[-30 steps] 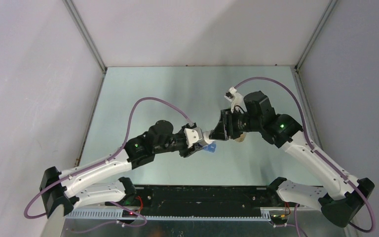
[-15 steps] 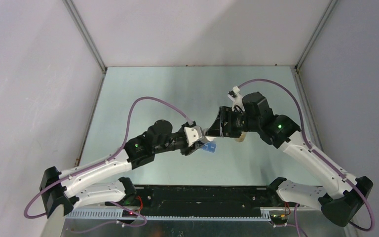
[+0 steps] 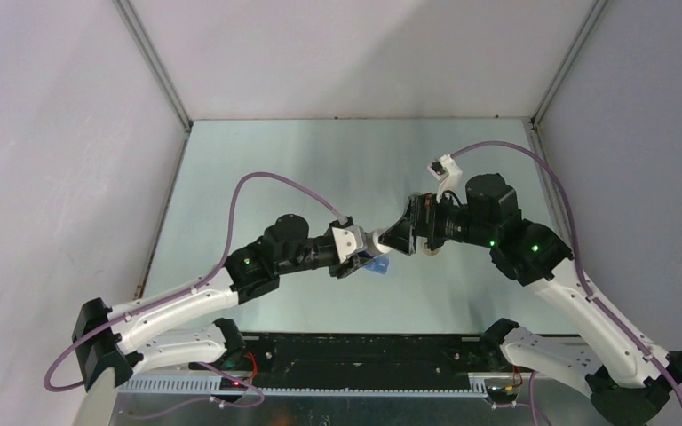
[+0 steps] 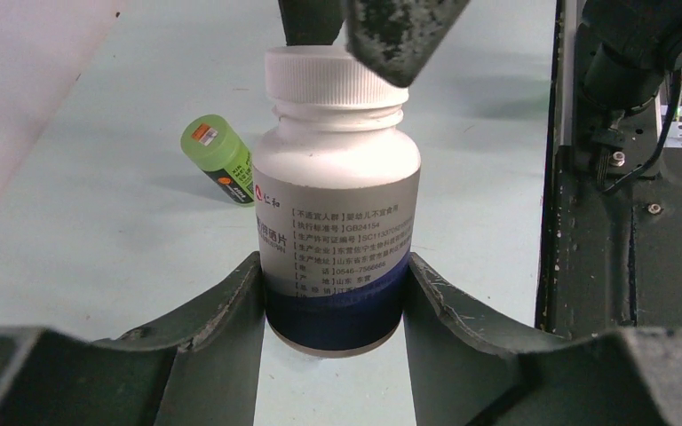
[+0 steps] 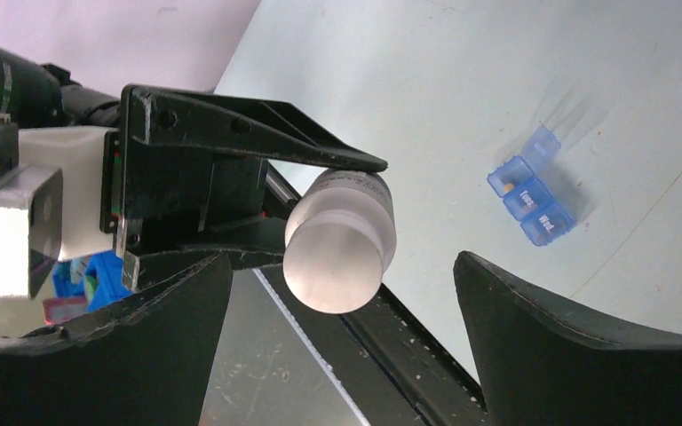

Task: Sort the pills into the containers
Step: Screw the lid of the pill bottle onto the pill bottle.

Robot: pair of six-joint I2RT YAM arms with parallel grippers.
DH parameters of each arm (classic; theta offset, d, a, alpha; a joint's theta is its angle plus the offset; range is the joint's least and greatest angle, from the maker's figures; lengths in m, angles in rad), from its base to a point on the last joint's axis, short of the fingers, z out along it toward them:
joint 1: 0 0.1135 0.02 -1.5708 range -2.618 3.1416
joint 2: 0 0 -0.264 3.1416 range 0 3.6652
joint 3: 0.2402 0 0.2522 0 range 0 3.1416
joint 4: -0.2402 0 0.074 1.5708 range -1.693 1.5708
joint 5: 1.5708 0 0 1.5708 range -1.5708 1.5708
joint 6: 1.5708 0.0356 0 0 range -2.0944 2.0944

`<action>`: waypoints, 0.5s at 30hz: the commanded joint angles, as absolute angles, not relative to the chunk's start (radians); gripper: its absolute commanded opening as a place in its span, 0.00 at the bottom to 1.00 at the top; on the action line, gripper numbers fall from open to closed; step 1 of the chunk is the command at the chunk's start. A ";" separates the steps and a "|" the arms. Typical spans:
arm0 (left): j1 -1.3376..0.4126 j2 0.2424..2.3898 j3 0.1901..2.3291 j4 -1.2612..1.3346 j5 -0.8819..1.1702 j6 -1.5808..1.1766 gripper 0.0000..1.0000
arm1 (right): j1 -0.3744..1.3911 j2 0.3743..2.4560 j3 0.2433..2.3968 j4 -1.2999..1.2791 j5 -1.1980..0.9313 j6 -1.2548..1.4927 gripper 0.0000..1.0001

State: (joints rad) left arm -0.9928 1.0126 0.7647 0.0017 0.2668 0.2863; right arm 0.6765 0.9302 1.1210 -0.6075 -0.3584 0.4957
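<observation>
My left gripper (image 4: 333, 266) is shut on the blue-banded base of a white pill bottle (image 4: 337, 204), which has a printed label and a white cap. It holds the bottle above the table, cap toward my right gripper (image 5: 342, 266). That gripper is open wide, its fingers (image 5: 533, 337) on either side of the cap (image 5: 333, 257) without touching it. In the top view the two grippers meet mid-table around the bottle (image 3: 379, 241). A blue pill organizer (image 5: 530, 197) lies on the table with lids up; an orange speck shows in one compartment. No other pills show.
A small green bottle (image 4: 219, 160) stands upright on the table beyond the held bottle. The organizer (image 3: 376, 264) sits just below the left gripper in the top view. The black rail (image 3: 364, 351) runs along the near edge between the arm bases.
My right gripper has opened from a hold on the cap to wide apart, and its arm has risen a little. The left gripper and bottle have stayed put.
</observation>
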 commanded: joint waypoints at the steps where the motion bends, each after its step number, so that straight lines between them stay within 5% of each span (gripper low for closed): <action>1: -0.997 1.008 0.779 0.073 0.306 0.266 0.00 | 0.679 0.883 1.123 -0.581 -0.346 0.361 0.98; 15: -0.998 1.006 0.796 0.042 0.390 0.265 0.00 | 0.678 0.859 1.096 -0.573 -0.476 0.156 0.76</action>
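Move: The right hand's open fingers face the lid on the pill bottle, whose middle is some 3 cm to its left, 1 cm ahead and 1 cm lower. From the left hand, which holds the bottle low down, the lid is about 4 cm right, 2 cm ahead and 5 cm up. On the table, some 27 cm below the right hand, lie the pill box, 3 cm left and level; the green bottle, 13 cm ahead, 6 cm right; and the amber bottle, 4 cm ahead, 11 cm right. Clear of the lid, the right hand rolls back about 15 degrees around its own pointing direction, counter-clockwise as seen from behind the hand, while its wide-open fingers draw in by about a fifth without touching the lid and the hand drifts about 1 cm back, 1 cm right and slightly up. The left hand keeps its grip on the lower part of the bottle and carries it about 1 cm back and a touch right and up, so the lid stays in front of the right fingertips. ##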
